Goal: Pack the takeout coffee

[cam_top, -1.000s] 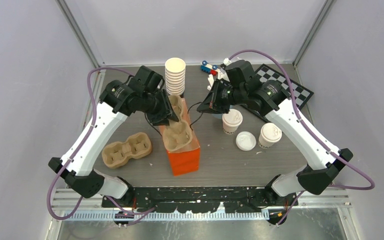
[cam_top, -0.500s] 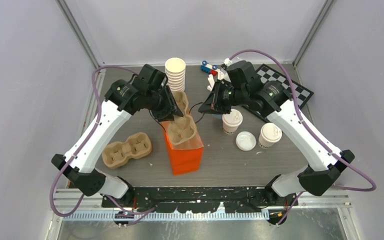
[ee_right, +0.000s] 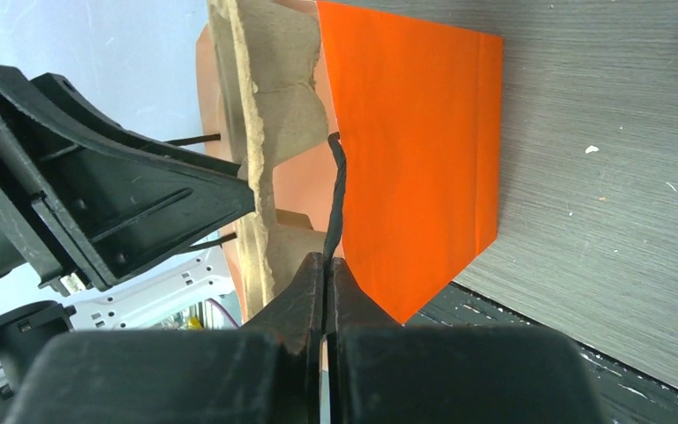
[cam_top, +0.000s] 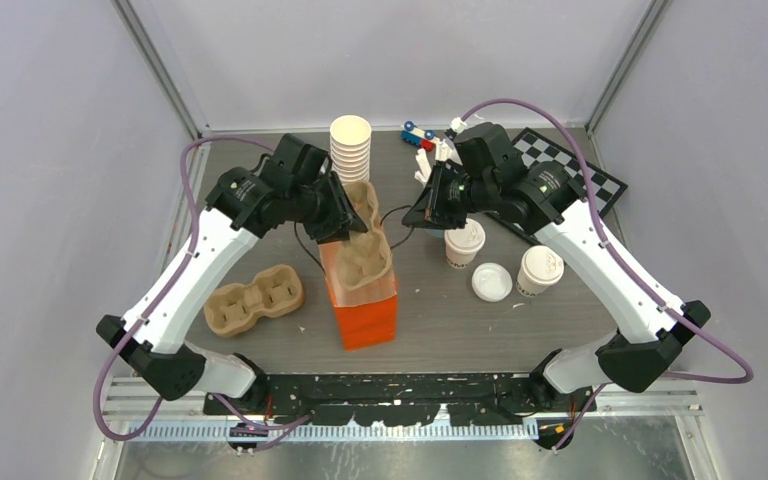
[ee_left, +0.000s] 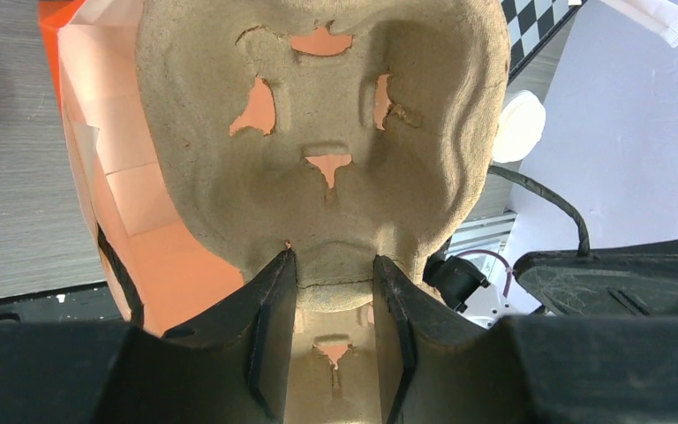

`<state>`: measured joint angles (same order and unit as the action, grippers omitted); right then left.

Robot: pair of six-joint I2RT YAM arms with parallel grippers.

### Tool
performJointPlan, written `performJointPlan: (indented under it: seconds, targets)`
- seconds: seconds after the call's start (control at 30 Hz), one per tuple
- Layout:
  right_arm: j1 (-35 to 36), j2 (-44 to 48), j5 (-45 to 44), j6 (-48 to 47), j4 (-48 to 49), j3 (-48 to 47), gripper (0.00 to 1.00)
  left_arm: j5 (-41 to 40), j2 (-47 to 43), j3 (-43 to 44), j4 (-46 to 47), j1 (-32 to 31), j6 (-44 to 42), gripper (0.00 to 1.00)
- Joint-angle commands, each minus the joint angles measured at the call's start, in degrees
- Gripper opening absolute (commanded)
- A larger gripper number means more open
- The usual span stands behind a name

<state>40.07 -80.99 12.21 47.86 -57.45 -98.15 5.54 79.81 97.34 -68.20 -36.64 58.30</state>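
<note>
Two takeout coffee cups, white with sip lids, stand right of centre: one (cam_top: 465, 240) just below my right wrist, the other (cam_top: 540, 268) further right. My left gripper (cam_top: 345, 225) (ee_left: 331, 265) is shut on the middle ridge of a brown pulp cup carrier (cam_top: 362, 245) (ee_left: 318, 106). The carrier is tilted, its lower end inside the mouth of the orange paper bag (cam_top: 365, 312) (ee_left: 154, 291) (ee_right: 415, 132). My right gripper (cam_top: 415, 215) (ee_right: 328, 261) is shut on the bag's thin black handle (ee_right: 335, 194), beside the carrier (ee_right: 260, 132).
A loose white lid (cam_top: 490, 281) lies between the two cups. A second pulp carrier (cam_top: 253, 300) lies at the left. A tall stack of cream cups (cam_top: 350, 150), small toys (cam_top: 418, 135) and a checkerboard (cam_top: 580, 180) are at the back.
My left gripper has moved the carrier a little sideways at the bag's mouth. The bag's top has shifted slightly. The right gripper has stayed on the handle.
</note>
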Motion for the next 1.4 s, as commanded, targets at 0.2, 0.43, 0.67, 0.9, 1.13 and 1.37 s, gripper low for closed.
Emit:
performJointPlan:
  seconds: [0.2, 0.43, 0.67, 0.9, 1.13, 1.37]
  targets:
    - [0.4, 2.1, -1.2, -1.3, 0.5, -1.9, 0.0, -1.0, -2.5, -0.6, -2.5, -0.1, -0.9, 0.18]
    - [0.3, 2.2, -1.2, -1.2, 0.5, -1.9, 0.0, -2.6, -3.2, -1.4, -5.3, -0.1, -1.7, 0.18]
    - [0.3, 1.7, -0.8, -1.3, 0.7, -2.2, 0.0, -2.7, -0.8, 0.2, -6.5, -0.5, -1.5, 0.18]
    - [0.3, 2.1, -1.3, -1.9, -0.2, -2.5, 0.0, -5.1, 0.5, -0.8, -6.2, -1.3, -2.1, 0.18]
    - [0.3, 1.5, 0.3, -2.1, 0.5, -1.7, 0.0, -7.7, 2.7, -2.3, -5.7, -2.7, -2.4, 0.18]
    - [0.4, 1.6, 0.4, -2.3, 0.7, -1.6, 0.0, -8.6, 5.1, -0.8, -6.8, -3.9, -2.8, 0.18]
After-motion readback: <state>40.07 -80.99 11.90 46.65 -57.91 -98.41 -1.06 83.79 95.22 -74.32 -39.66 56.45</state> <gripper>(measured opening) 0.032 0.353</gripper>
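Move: The left hand holds the cup carrier by its middle over the orange bag; the middle of the bag's mouth is roughly 6 cm below that hand, 2 cm back and 1 cm to its left. The cup stack stands some 18 cm straight ahead, and the spare carrier lies on the table about 18 cm to the left and 2 cm back. From the right hand, pinching the bag's handle, the mouth's middle is about 7 cm left, 2 cm back and 8 cm below. Keeping its grip on the carrier, the left hand first eases back and left about 2 cm each way while starting down, then sinks more steeply into the bag's mouth, about 5 cm down in all, its fingers swinging some 15 degrees nearer to straight down so that the carrier goes in between the side walls. The right hand stays in place with closed fingers, still holding the handle out on the mouth's right side. ##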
